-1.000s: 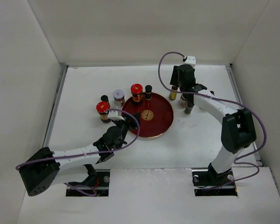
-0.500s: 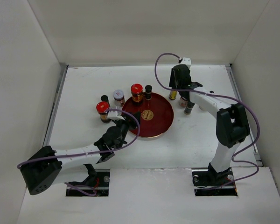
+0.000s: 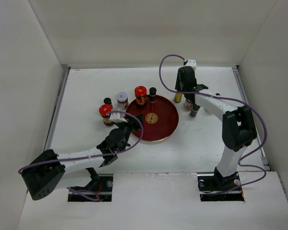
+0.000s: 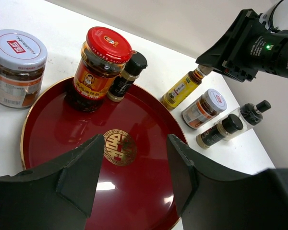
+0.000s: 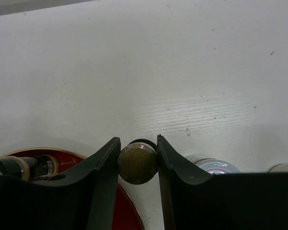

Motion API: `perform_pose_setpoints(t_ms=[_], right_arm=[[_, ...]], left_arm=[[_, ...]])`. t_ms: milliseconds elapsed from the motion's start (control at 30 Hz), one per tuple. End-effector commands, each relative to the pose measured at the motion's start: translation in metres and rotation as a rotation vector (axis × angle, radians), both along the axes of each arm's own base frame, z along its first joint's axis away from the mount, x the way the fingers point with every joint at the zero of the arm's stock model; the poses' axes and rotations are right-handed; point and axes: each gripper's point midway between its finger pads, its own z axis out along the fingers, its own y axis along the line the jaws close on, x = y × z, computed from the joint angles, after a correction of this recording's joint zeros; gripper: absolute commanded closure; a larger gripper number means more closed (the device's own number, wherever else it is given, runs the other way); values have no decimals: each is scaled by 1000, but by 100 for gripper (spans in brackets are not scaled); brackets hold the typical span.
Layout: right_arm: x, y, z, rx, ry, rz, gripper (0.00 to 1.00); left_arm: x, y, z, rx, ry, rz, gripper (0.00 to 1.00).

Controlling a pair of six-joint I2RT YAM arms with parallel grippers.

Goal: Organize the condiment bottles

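The slim amber bottle (image 3: 178, 97) stands just right of the round dark-red tray (image 3: 169, 129). My right gripper (image 5: 138, 152) is shut on its round brown cap (image 5: 137, 164) from above. On the tray's far edge stand a red-capped jar (image 4: 98, 67) and a small black-capped bottle (image 4: 127, 76). My left gripper (image 4: 134, 143) hovers open over the tray's gold emblem (image 4: 120, 147), holding nothing. Left of the tray are a white-lidded jar (image 3: 122, 99), a second red-capped jar (image 3: 105, 114) and a small black-capped bottle (image 3: 108, 101).
Right of the amber bottle stand another white-lidded jar (image 4: 205, 108), a short black-capped bottle (image 4: 220, 131) and a clear black-capped bottle (image 4: 249, 114), close together. White walls enclose the table on three sides.
My right gripper has shifted slightly left and its jaws have come together on the amber bottle's cap. The left arm has hardly moved.
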Motion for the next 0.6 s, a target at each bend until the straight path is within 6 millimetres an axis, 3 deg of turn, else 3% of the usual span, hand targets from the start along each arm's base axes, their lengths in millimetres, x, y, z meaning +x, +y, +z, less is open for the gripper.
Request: perform_pose_setpoints(t_ms=[0,100,267,467,567], right_arm=[[3,2,31,39,-70,-12,72],[0,-1,61,58,-140,-14,72],[-12,16,94,64,-195,36,72],[-26,47,114,83,-235,104,73],[-29,67,112,92,-234,141,73]], left_arm=[[2,3,9,-42,-31,12,48],[2,3,8,-40,-29,13,48],[4,5,6,-37,-25,19,47],[4,7,6,-41,-25,25,46],[3,7,9,-51,-30,24,45]])
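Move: My right hand already has the cap of the yellow-label bottle, which stands on the table just outside the tray. The tray's middle is some 14 cm left and 10 cm back, about 14 cm below my hand. In the tray the black-capped spice bottle stands about 14 cm left and level, the red-lid jar 20 cm left and 2 cm back; the white-lid jar is 6 cm right and 4 cm back. From my left hand the tray's middle lies roughly 10 cm ahead, 5 cm right and well below. Keeping the pinch on the cap, my right hand first eases the yellow-label bottle upward and slightly back, then sweeps up and left towards the tray, gathering speed: nearly 6 cm up, about 5 cm left and 3 cm back in all. The wrist turns counter-clockwise by some 5 degrees or a little more, and the fingers tip up slightly. ##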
